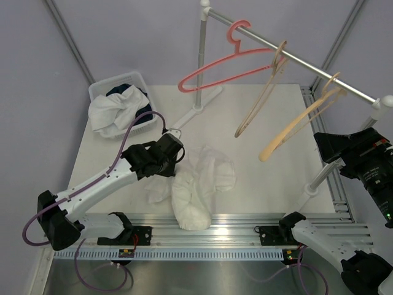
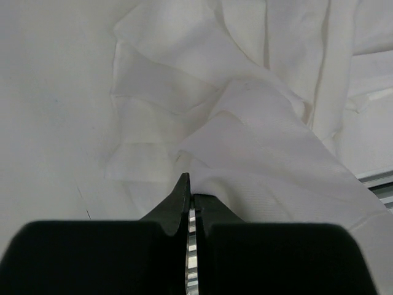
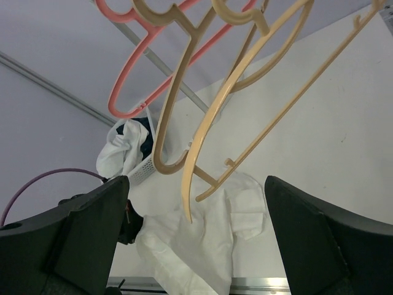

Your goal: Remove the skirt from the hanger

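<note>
The white skirt (image 1: pixel 196 184) lies crumpled on the table, off every hanger, with one end draped over the front rail. My left gripper (image 1: pixel 174 161) is at the skirt's left edge; in the left wrist view its jaws (image 2: pixel 188 184) are shut, with a raised fold of the skirt (image 2: pixel 258 141) at the tips. My right gripper (image 1: pixel 324 146) hangs high at the right, wide open and holding nothing. A bare beige hanger (image 3: pixel 202 141) hangs just ahead of its gripper (image 3: pixel 193 184). That beige hanger (image 1: pixel 301 123) swings on the rail beside another beige hanger (image 1: pixel 261 101).
A pink hanger (image 1: pixel 227 64) hangs on the metal rail (image 1: pixel 295 58), which rests on two poles (image 1: pixel 201 61). A white basket (image 1: pixel 101 92) of clothes stands at the back left. The aluminium rail (image 1: pixel 245 224) runs along the table's front edge.
</note>
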Tool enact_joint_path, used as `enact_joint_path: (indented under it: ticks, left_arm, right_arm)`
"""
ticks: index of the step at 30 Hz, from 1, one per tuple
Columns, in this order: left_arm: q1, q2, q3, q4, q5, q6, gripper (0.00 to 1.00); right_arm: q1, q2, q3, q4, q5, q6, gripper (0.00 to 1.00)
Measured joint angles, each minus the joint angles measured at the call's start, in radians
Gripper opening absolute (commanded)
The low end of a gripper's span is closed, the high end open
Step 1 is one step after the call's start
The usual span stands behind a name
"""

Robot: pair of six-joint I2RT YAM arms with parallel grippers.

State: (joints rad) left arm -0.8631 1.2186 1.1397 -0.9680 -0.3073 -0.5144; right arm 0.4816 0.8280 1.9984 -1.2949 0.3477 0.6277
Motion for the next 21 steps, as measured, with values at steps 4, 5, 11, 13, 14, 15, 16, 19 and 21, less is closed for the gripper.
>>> enact_joint_path:
  ticks: [4, 5, 11, 13, 14, 15, 16, 19, 21]
  left_arm:
    - [0.072, -0.002, -0.079, 0.024, 0.025, -0.015, 0.0]
    - [0.099, -0.003, -0.093, 0.029, 0.036, -0.018, 0.0]
    - [0.329, 0.021, -0.089, 0.046, 0.047, -0.015, 0.0]
    - [0.409, 0.082, -0.027, 0.039, 0.038, -0.01, 0.0]
    - [0.443, 0.125, 0.022, 0.031, 0.027, -0.007, 0.0]
    - [0.47, 0.169, 0.081, 0.023, 0.013, -0.005, 0.0]
    - [0.488, 0.21, 0.139, 0.015, -0.003, -0.002, 0.0]
    - [0.521, 0.308, 0.36, 0.033, -0.066, 0.015, 0.0]
    - [0.521, 0.317, 0.455, 0.072, -0.077, 0.024, 0.0]
  right_arm:
    - [0.0, -0.017, -0.003, -0.038, -0.002, -0.003, 1.0]
    - [0.0, -0.021, -0.004, -0.04, -0.002, -0.003, 1.0]
    - [0.0, -0.026, -0.027, -0.042, -0.02, -0.003, 0.99]
    - [0.0, -0.019, -0.04, -0.043, -0.028, -0.003, 0.99]
    - [0.0, -0.009, -0.041, -0.045, -0.032, -0.003, 0.99]
    - [0.0, 0.005, -0.038, -0.048, -0.039, -0.003, 1.0]
    - [0.0, 0.026, -0.026, -0.055, -0.05, -0.005, 1.0]
    - [0.0, 0.106, 0.04, -0.065, -0.071, -0.027, 1.0]
    - [0.0, 0.161, 0.085, -0.064, -0.08, -0.049, 0.99]
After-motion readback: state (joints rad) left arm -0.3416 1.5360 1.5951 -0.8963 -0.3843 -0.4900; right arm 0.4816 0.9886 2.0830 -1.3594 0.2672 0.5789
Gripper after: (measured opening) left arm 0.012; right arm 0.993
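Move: The left hand already pinches the skirt; the basket lies about 23 cm ahead and 20 cm left of it, some 10 cm lower. The skirt's loose heap is about 5 cm back and 7 cm right, and the rack foot about 22 cm ahead and 7 cm right, both roughly 15 cm below. From the right hand the basket is some 31 cm ahead, 59 cm left and 43 cm down. Left hand drags the skirt some 20 cm forward-left towards the basket, dipping, then rising; open right eases forward-left. ##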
